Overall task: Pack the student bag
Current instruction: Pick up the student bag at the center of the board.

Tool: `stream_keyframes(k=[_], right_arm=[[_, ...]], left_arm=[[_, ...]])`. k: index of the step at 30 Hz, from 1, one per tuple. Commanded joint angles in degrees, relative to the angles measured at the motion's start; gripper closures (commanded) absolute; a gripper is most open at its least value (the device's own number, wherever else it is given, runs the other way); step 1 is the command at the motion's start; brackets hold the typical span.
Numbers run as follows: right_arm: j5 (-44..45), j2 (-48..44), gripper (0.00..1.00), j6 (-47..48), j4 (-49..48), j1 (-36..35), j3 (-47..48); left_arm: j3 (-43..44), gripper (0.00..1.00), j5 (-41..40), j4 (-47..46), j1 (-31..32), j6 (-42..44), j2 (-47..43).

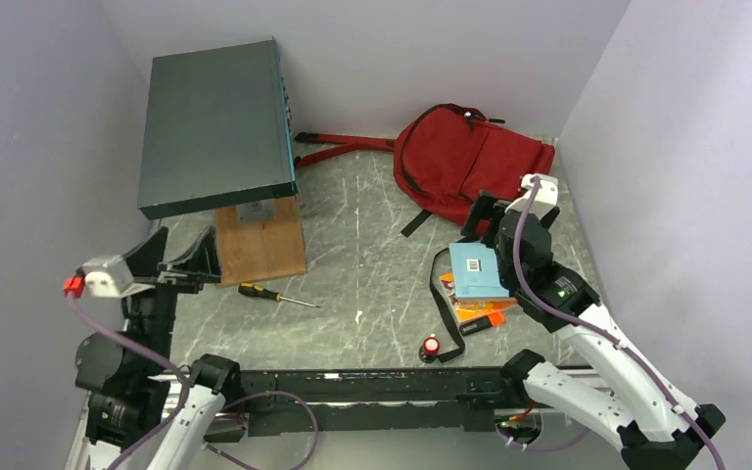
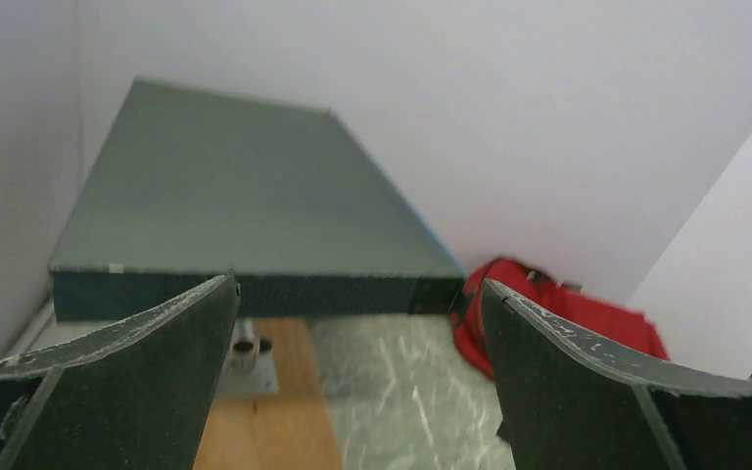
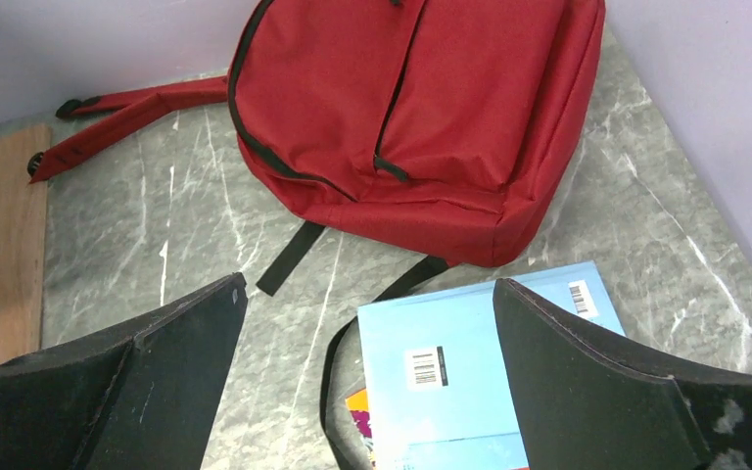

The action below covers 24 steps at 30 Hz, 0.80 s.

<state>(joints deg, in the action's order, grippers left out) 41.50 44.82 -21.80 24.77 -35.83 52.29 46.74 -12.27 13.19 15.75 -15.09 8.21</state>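
The student bag (image 1: 470,159) lies flat at the back right of the table, dark red, zips closed, red shoulder straps (image 1: 348,147) stretched to the left. In the right wrist view the bag (image 3: 421,108) fills the top. My right gripper (image 1: 483,217) hovers open just in front of the bag, above a light blue book (image 3: 470,382) that lies on an orange book (image 1: 478,313). A black webbing strap (image 3: 338,372) curls beside the books. My left gripper (image 1: 181,257) stands open at the left, nothing between its fingers; it faces the dark grey box.
A dark grey flat box (image 1: 217,125) rests on a wooden block (image 1: 262,240) at the back left. A screwdriver (image 1: 276,296) lies mid-table. A small red and white round object (image 1: 432,346) sits near the front edge. Walls close in on the left, the back and the right.
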Motion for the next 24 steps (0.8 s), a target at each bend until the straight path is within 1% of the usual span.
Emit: stream_keyframes(k=[1, 3, 5, 9, 10, 12, 15, 17, 19, 21, 24], right_arm=[[-0.3, 4.5, 0.00, 1.5, -0.5, -0.2, 3.2], [-2.2, 7.9, 0.00, 3.1, -1.2, -0.2, 4.8], [-5.8, 11.1, 0.00, 5.2, -3.6, -0.1, 5.7], [-10.0, 19.5, 0.00, 8.2, -11.9, 1.1, 7.3], [-10.6, 22.1, 0.00, 8.0, -13.7, 1.9, 7.8], [-14.7, 28.6, 0.00, 6.6, -16.1, 4.9, 10.0], [-20.9, 37.9, 0.00, 3.4, -18.9, 10.2, 14.6], [-21.8, 43.9, 0.00, 2.3, -19.4, 11.5, 19.2], [-22.6, 49.5, 0.00, 2.6, -22.3, 12.3, 23.0], [-24.0, 55.4, 0.00, 2.5, -24.5, 13.2, 27.2], [-25.1, 64.8, 0.00, 2.0, -24.5, 13.8, 36.6]], left_arm=[[2.0, 0.01, -4.6, 10.7, 0.2, -5.3, 2.0], [3.1, 0.01, -6.8, 15.4, 0.2, -9.3, 1.3], [4.1, 0.01, -7.8, 18.9, 0.2, -10.7, 0.1], [2.2, 0.01, -1.6, 17.0, 0.2, -8.2, -5.8], [1.4, 0.01, -0.1, 16.0, 0.2, -7.7, -7.4], [0.3, 0.01, 4.0, 14.3, 0.2, -6.9, -9.3], [1.2, 0.01, 4.2, 17.8, 0.2, -8.1, -8.7], [2.8, 0.01, 3.5, 21.7, 0.3, -8.6, -5.7], [3.7, 0.01, 3.8, 24.6, 0.3, -8.3, -4.3], [3.1, 0.01, 5.0, 25.6, 0.3, -7.6, -4.5], [0.3, 0.01, 6.5, 25.3, 0.3, -7.6, -7.3]])
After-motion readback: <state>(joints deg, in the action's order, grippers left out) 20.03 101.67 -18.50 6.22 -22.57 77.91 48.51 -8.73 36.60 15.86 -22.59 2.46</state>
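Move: From the right hand, the middle of the student bag lies about 23 cm ahead, 4 cm to the right and 18 cm below. The blue notebook is some 6 cm back, 4 cm to the right and 24 cm down; the bag's black strap end lies roughly 4 cm ahead and 9 cm to the left, at table height. From the left hand, the bag's middle is about 40 cm ahead, 42 cm to the right and 32 cm lower. Forward and down, the open right hand sweeps over 20 cm out and about 12 cm lower, drifting some 8 cm left, tipping its fingers about 15 degrees further down towards the left end of the student bag, where the black zip runs. Its fingers stay wide open; contact can't be seen. The empty left hand sinks about 7 cm with a brief rise midway, tipping down some 15 degrees. ##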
